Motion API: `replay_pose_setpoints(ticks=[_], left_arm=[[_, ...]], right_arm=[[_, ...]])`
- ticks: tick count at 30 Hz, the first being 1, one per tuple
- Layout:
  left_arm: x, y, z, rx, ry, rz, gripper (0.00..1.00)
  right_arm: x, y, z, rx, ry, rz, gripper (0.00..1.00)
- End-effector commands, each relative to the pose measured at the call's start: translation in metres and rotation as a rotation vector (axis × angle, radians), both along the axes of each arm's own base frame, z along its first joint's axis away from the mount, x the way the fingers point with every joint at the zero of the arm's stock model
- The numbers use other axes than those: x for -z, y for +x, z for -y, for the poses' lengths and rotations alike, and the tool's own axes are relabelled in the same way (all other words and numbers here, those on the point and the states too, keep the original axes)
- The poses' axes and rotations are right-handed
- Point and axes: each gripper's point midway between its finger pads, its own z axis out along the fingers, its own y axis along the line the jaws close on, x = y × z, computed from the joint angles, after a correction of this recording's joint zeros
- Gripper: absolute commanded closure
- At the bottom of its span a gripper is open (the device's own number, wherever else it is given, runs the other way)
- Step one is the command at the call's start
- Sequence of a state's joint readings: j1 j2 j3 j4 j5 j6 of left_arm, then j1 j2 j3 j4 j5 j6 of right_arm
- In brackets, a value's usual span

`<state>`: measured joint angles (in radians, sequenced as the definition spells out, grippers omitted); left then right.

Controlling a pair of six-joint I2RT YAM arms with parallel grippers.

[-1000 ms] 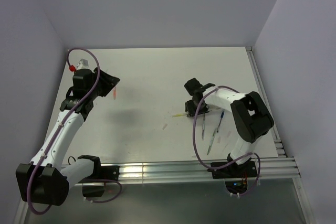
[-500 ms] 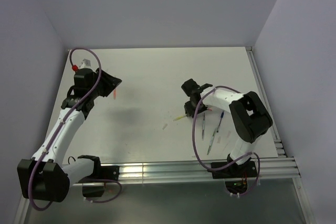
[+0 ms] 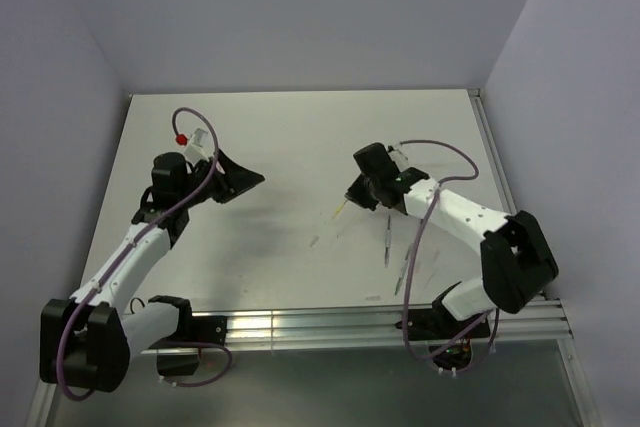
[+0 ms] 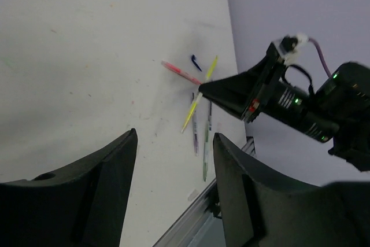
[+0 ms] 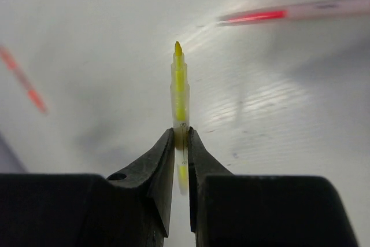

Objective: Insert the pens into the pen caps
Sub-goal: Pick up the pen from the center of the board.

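My right gripper (image 5: 181, 134) is shut on a yellow pen (image 5: 180, 82), whose tip points forward past the fingertips. From above, this gripper (image 3: 349, 199) holds the yellow pen (image 3: 340, 210) just over the table's middle. A pink pen (image 5: 289, 11) lies beyond it, and a blurred red one (image 5: 23, 82) shows at the left. My left gripper (image 4: 174, 137) is open and holds nothing, hovering left of centre (image 3: 255, 179). In its view a pink pen (image 4: 180, 72), a dark blue pen cap (image 4: 196, 62), two more pens (image 4: 195, 131) (image 4: 206, 148) and a pale cap (image 4: 193, 195) lie on the table.
Two pens (image 3: 387, 242) (image 3: 408, 267) lie in front of the right arm, and a pale cap (image 3: 313, 241) lies near the middle. An aluminium rail (image 3: 300, 325) runs along the near edge and another (image 3: 500, 197) along the right side. Walls enclose the table.
My right gripper has shut on the yellow pen and carried it a little toward the centre. The left gripper has swung right toward the middle and its jaws stand a bit wider.
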<state>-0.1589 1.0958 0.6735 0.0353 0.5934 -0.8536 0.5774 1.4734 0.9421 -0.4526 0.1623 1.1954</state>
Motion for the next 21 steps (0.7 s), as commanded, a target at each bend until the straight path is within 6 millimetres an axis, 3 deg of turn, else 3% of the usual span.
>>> replay_pose_setpoints(ticks=[1, 7, 12, 15, 21], left_arm=[[-0.049, -0.028, 0.023, 0.132, -0.116, 0.260, 0.39], [-0.074, -0.049, 0.033, 0.185, -0.166, 0.417, 0.36], [-0.079, -0.055, 0.043, 0.246, -0.151, 0.423, 0.39], [-0.077, -0.059, 0.049, 0.275, -0.143, 0.421, 0.39], [-0.085, -0.077, 0.063, 0.350, -0.162, 0.458, 0.39]], right_arm=[[-0.060, 0.013, -0.032, -0.229, 0.086, 0.242, 1.00], [-0.132, -0.009, -0.072, -0.434, 0.266, 0.425, 1.00], [-0.184, -0.026, -0.088, -0.502, 0.330, 0.567, 1.00], [-0.207, -0.035, -0.095, -0.529, 0.351, 0.620, 1.00], [-0.227, -0.046, -0.114, -0.572, 0.355, 0.651, 1.00]])
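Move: The yellow pen, pinched at its middle in the right hand, is about 21 cm to the right of the open left hand, level with it fore and aft and 12 cm lower; the left gripper, where the right hand heads, is the reverse of that. On the board some 8 cm below the right hand, the red pen lies 8 cm right and 2 cm ahead, the black pen 9 cm right and 8 cm back, and a small clear strip 9 cm left and 8 cm back. Carrying the yellow pen up about 19 cm and 10 cm left towards the left gripper, the right hand also drifts back, swinging its down-pointing fingers up and counter-clockwise until they point forward-left; its pinch holds. The open left hand comes to meet it, first back, then rising 5 cm while edging right, tipping its fingers up. ##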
